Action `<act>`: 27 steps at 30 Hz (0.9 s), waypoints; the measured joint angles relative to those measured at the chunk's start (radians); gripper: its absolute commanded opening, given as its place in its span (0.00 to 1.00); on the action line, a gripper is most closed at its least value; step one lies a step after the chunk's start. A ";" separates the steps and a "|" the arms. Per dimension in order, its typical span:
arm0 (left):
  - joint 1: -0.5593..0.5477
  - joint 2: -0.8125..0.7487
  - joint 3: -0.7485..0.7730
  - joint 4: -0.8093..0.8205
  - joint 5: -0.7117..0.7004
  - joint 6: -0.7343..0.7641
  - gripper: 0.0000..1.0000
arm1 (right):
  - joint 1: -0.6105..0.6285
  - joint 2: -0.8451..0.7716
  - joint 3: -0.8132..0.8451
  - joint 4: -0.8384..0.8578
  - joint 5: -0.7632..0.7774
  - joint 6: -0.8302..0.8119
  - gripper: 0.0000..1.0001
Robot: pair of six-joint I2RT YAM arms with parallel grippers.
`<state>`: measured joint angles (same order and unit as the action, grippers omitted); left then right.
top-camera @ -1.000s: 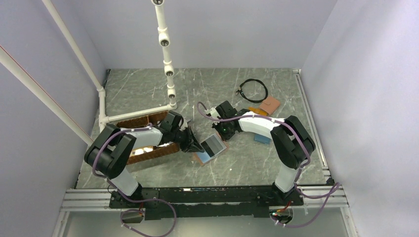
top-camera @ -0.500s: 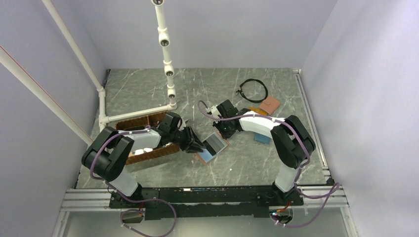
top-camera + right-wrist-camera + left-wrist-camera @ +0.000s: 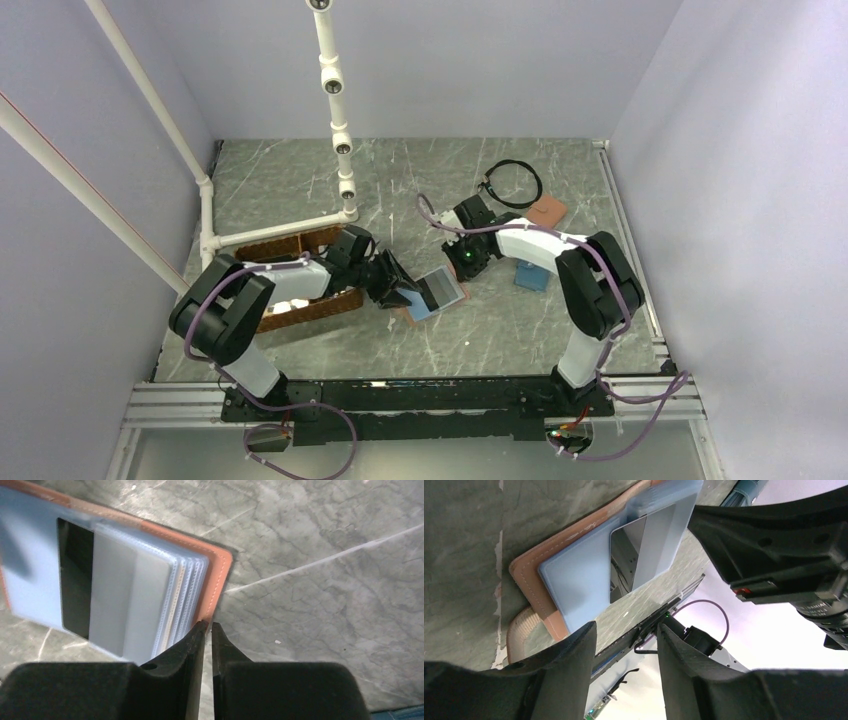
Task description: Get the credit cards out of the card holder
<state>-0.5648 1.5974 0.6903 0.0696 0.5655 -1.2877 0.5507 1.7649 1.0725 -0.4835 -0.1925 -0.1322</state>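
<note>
The salmon-pink card holder [image 3: 408, 318] lies open on the table between the two arms, its light-blue pockets up. A grey-silver credit card [image 3: 440, 290] sits in the top pocket. In the left wrist view the card holder [image 3: 531, 575] and the card [image 3: 659, 540] lie just beyond my left gripper [image 3: 626, 627], which is open and empty. That gripper [image 3: 400, 290] is at the holder's left end. My right gripper [image 3: 208, 625] is shut, its tips pinching the salmon edge of the card holder [image 3: 220, 575], next to the card [image 3: 115, 600] and several pocket layers. From above, the right gripper [image 3: 458, 274] is at the holder's right end.
A brown basket [image 3: 300, 312] stands under the left arm. A white pipe frame [image 3: 338, 120] rises at the back left. A black cable ring [image 3: 512, 183], an orange wallet [image 3: 548, 210] and a teal-blue wallet [image 3: 530, 278] lie behind and right of the right arm.
Both grippers and the card holder have shifted a little to the right. The right wrist has swung out to the holder's right end.
</note>
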 measured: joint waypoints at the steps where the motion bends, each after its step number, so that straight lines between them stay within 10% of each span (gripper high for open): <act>1: 0.000 0.006 0.000 0.006 -0.002 -0.001 0.54 | -0.010 -0.001 0.003 -0.010 -0.025 -0.005 0.23; 14: -0.005 0.112 0.024 0.076 -0.006 -0.010 0.55 | -0.138 -0.019 0.021 -0.074 -0.360 -0.016 0.47; 27: -0.013 0.165 0.105 -0.001 -0.019 0.031 0.56 | -0.155 0.090 0.044 -0.084 -0.531 0.037 0.44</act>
<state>-0.5777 1.7626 0.7956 0.0685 0.5465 -1.2564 0.3958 1.8545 1.1168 -0.5671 -0.7235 -0.0948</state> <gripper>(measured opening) 0.542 0.463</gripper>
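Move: The credit card sticking out of the open card holder's pockets is about 3 cm right of my left hand, 1 cm ahead and 5 cm below; the holder's middle is roughly 4 cm right and 1 ahead, the wicker basket some 19 cm left and 5 ahead. From my right hand, the pocket stack is about 3 cm left and 1 back, barely below, with the card 6 cm left and 2 back. The blue holder is some 13 cm right and 1 ahead. I lift my right hand about 3 cm off the holder's right edge while opening its shut fingers to roughly half and tilting them some 30 degrees to point left and back. I then carry it back and left and lower it again, so the tips straddle the stack's free edge. Meanwhile I sink my left hand nearly 3 cm and edge it forward and right towards the card, its fingers still half open. ##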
